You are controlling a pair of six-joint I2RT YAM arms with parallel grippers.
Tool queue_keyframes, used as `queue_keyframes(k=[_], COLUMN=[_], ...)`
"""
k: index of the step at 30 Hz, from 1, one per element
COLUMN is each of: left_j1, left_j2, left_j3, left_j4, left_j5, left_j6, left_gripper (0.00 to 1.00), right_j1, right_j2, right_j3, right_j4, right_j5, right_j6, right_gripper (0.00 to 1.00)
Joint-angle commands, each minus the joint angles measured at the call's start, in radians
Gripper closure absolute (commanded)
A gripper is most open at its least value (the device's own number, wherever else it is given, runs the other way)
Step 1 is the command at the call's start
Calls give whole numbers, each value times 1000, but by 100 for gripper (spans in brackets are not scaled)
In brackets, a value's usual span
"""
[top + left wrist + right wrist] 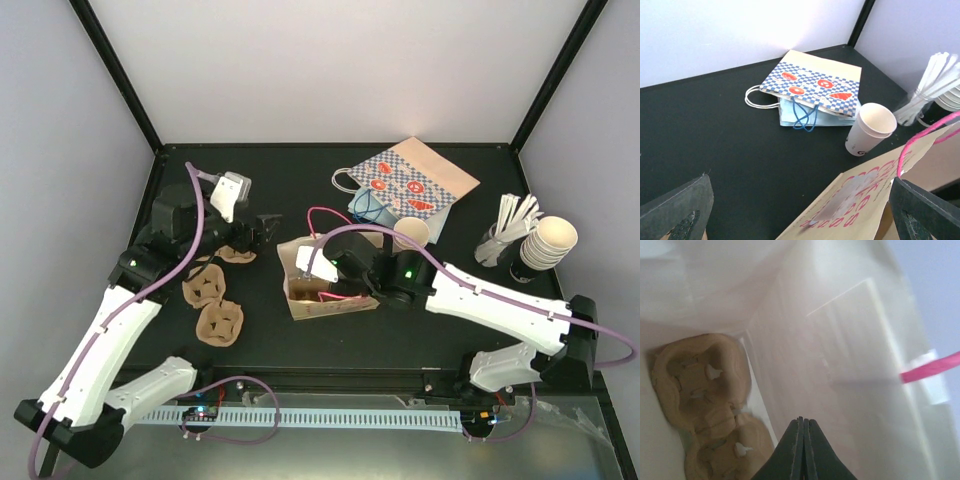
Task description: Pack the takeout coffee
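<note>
The takeout coffee (411, 232) is a small white paper cup standing upright on the black table, just right of the kraft bag with pink lettering (300, 300). The left wrist view shows the takeout coffee (870, 129) beyond the bag's side (875, 200). My left gripper (262, 232) hovers left of the bag, open and empty, its fingers (675, 207) spread wide. My right gripper (801, 426) reaches down inside the bag, shut with nothing between its fingers. A moulded brown cup carrier (705, 400) lies on the bag's floor below it.
A blue-checkered paper bag (410, 180) lies flat at the back on a light blue bag (790, 112). At the right stand a stack of cream cups (550, 243) and a holder of white stirrers (510, 225). Two brown carriers (218, 322) lie at the left.
</note>
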Motion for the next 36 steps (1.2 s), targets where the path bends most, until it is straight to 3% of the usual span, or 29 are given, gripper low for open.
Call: queue_keyframes(k=[1, 18, 36], left_j1=[4, 4, -21], left_j2=[-35, -77, -68], left_j3=[-1, 0, 2], left_j4=[-16, 16, -27], left_j5=[94, 321, 355], left_j6=[46, 70, 165], left_gripper=[1, 1, 2], right_j1=[-4, -5, -5], right_j2=[-58, -148, -384], right_j3=[36, 43, -39], right_j4=[-15, -29, -25], right_j5=[-22, -46, -140], right_j6=[31, 77, 195], right_gripper=[96, 95, 92])
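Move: My right hand has its shut fingers down inside the mouth of the takeout bag. The bag's middle is about 6 cm to its left, level fore and aft, and 12 cm below. The far pink handle is 10 cm ahead and 7 cm left, and the paper cup 5 cm ahead and 13 cm right. From my open left hand the bag lies 13 cm right, 8 cm back and 21 cm below, and the nearest clear spare carrier 18 cm left and 13 cm back. I draw my shut right hand up about 10 cm out of the bag's mouth, easing it right and back some 4 cm each towards the near right corner, while it rolls about 20 degrees, left side up. Meanwhile I bring my left hand back and a little right, slightly up, towards the bag's left side, turning it clockwise about 20 degrees, its jaws still wide open and empty. ##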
